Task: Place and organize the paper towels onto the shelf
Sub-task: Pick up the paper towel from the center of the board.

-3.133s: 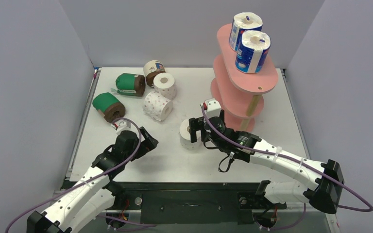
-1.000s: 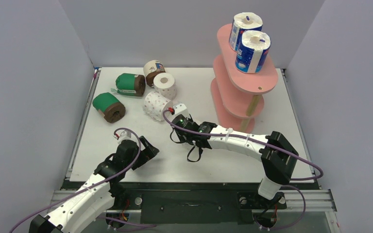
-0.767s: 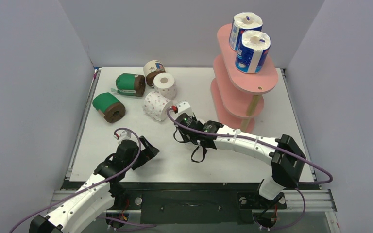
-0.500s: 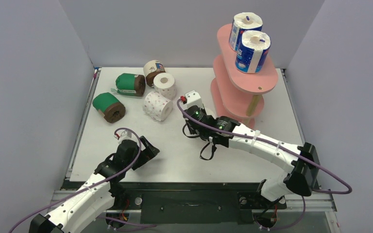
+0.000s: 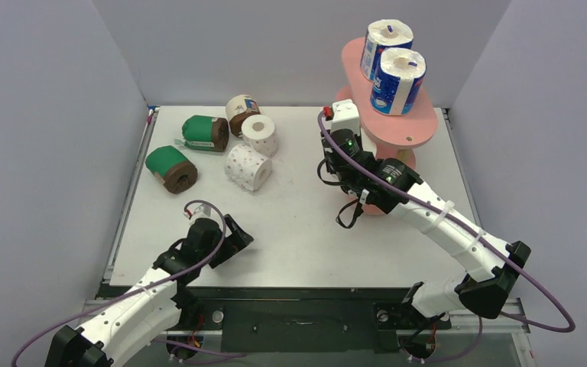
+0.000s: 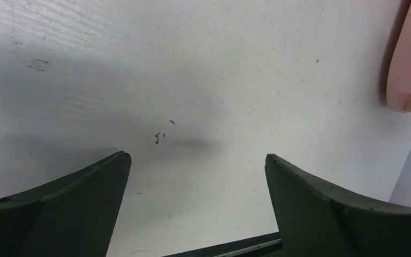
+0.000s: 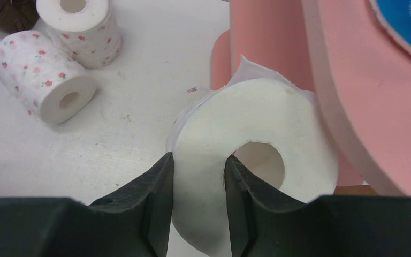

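My right gripper (image 7: 198, 160) is shut on a white paper towel roll (image 7: 257, 123), with one finger inside its core and the other outside. It holds the roll up beside the pink shelf (image 7: 353, 80), by the middle tier. In the top view the arm hides this roll. Two blue-white rolls (image 5: 388, 42) (image 5: 397, 80) stand on the shelf's (image 5: 420, 126) top tier. Two pink-dotted rolls (image 5: 260, 134) (image 5: 249, 167), two green-wrapped rolls (image 5: 205, 132) (image 5: 171, 169) and a cream-wrapped one (image 5: 241, 112) lie on the table at back left. My left gripper (image 5: 237, 245) is open over bare table.
The white table (image 5: 298, 229) is walled by grey panels on three sides. In the left wrist view the open fingers (image 6: 299, 193) frame bare tabletop, with the shelf's base (image 6: 409, 59) at far right. A dark rail runs along the near edge.
My right arm has carried the white roll from the table's middle rightwards and back, up to the shelf. The left arm has shifted slightly and stays open.
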Tool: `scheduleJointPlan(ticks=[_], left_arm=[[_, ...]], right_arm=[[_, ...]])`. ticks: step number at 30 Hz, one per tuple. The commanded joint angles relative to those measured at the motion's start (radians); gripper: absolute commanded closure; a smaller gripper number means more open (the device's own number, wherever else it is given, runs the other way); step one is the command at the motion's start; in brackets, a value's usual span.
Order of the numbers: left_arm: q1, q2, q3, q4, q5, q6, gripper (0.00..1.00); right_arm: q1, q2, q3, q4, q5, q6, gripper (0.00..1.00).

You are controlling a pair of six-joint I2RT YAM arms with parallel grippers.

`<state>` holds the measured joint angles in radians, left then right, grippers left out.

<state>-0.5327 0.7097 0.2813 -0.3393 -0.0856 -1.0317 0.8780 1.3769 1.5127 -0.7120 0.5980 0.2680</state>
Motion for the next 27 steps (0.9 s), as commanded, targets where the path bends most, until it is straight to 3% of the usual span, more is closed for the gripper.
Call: scheduleJointPlan(ticks=[1, 27], left_arm=[[0.007, 0.013, 0.05, 0.058, 0.024, 0.007, 0.03], [0.007, 0.101, 0.071, 0.113, 0.059, 0.005, 0.04]], right_arm=[[-0.041, -0.011, 0.068, -0.002, 0.074, -0.046, 0.77], [-0.148, -0.024, 0.005, 0.003, 0.116, -0.061, 0.76]])
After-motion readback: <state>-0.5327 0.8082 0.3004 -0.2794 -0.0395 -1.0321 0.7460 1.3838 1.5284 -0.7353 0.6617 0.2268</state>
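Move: The right hand already pinches the white paper towel roll by its near-left wall, one finger in the core. It faces the shelf's middle board, whose centre is about 13 cm ahead, 13 cm to the right and 12 cm below. The pink top board is some 15 cm ahead, 15 cm right and 4 cm higher than the hand, with the nearer blue towel 14 cm ahead, 13 cm right and 10 cm up. From the left hand, the middle board is roughly 25 cm ahead, 35 cm right and 14 cm above. Rightward, some 5 cm, and about 3 cm forward at nearly constant height, the right hand carries the white roll into the gap beneath the top board, quickly at first and then more slowly. The wrist turns about 10 degrees clockwise on the way, while the fingers keep their pinch on the roll's wall. ##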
